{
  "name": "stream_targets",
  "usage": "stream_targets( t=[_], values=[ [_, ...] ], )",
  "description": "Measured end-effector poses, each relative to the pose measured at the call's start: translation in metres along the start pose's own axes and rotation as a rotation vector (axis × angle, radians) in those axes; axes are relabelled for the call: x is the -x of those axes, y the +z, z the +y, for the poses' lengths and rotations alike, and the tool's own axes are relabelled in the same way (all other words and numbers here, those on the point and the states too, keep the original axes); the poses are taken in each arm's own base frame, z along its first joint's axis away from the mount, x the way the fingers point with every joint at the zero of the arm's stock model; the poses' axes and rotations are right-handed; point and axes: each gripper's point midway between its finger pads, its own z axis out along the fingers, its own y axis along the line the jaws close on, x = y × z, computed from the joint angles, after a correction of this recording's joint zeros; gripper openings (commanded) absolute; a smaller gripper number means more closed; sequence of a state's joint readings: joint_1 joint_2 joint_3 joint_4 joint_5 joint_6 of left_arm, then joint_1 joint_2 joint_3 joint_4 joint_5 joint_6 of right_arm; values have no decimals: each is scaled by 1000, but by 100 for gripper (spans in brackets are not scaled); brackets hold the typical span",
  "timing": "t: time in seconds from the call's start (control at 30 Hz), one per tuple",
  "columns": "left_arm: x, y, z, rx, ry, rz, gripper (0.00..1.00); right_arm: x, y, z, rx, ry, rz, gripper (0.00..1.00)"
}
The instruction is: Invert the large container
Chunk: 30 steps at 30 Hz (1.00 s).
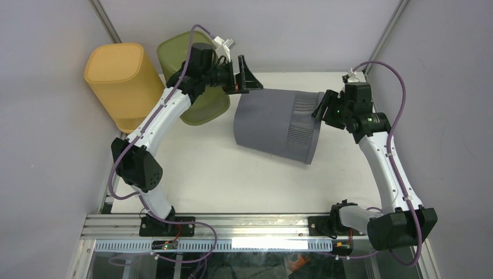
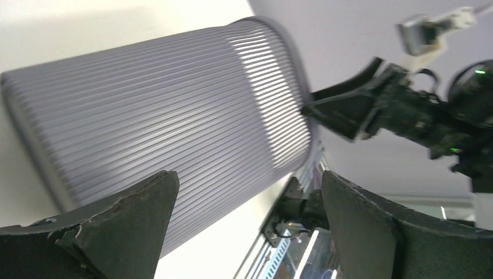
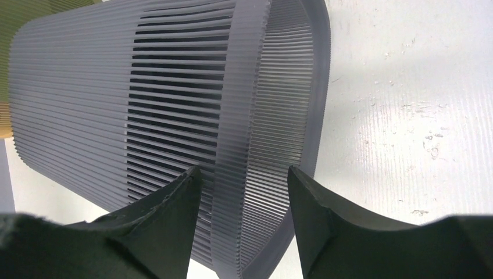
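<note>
The large grey ribbed container (image 1: 276, 125) lies on its side on the white table, its closed base to the left and its open mouth to the right. My left gripper (image 1: 247, 75) hangs open and empty just above the container's base end. In the left wrist view the container's side (image 2: 163, 99) fills the frame beyond the open left gripper (image 2: 250, 180). My right gripper (image 1: 321, 107) is at the mouth's upper rim. In the right wrist view the right gripper (image 3: 244, 174) is partly shut, one finger on either side of the container's rim band (image 3: 232, 116).
An orange container (image 1: 119, 81) and an olive-green one (image 1: 186, 64) lie at the back left, behind the left arm. Grey walls close in on both sides. An aluminium rail (image 1: 232, 224) runs along the table's near edge.
</note>
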<state>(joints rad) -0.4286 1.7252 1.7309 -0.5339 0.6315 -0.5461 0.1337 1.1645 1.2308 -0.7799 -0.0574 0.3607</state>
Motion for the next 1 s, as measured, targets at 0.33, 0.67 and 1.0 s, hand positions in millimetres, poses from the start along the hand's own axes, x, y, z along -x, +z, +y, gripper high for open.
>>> stream_targets(
  t=[0.33,0.67,1.0],
  values=[
    [8,22,-47,-133,51,12,99,-4,6,2,21,28,-12,61],
    [9,4,47,204,17,-12,99,-1,-5,1,5,7,-6,45],
    [-35,9,73,225,-40,116,99,0,-5,0,-3,-9,-12,31]
  ],
)
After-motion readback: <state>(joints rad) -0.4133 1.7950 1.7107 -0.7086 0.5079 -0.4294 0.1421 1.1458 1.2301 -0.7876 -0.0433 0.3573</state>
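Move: Lying on its side with its mouth to the right, the grey container has its middle about 8 cm back, 8 cm right and 18 cm below the left hand. From the right hand it is 13 cm left, 2 cm back and 12 cm down. The upturned olive container stands some 18 cm left of the left hand and 5 cm farther out, the yellow one about 38 cm left and 4 cm out, both 17 cm lower. Swinging about 4 cm right and 3 cm up first, the wide-open left hand then turns back and sinks some 10 cm while going 7 cm left, down beside the grey container's closed end, its wrist rolling back about 20 degrees; no touch shows. The right hand stays nearly in place astride the rim and narrows its fingers to pinch it. ##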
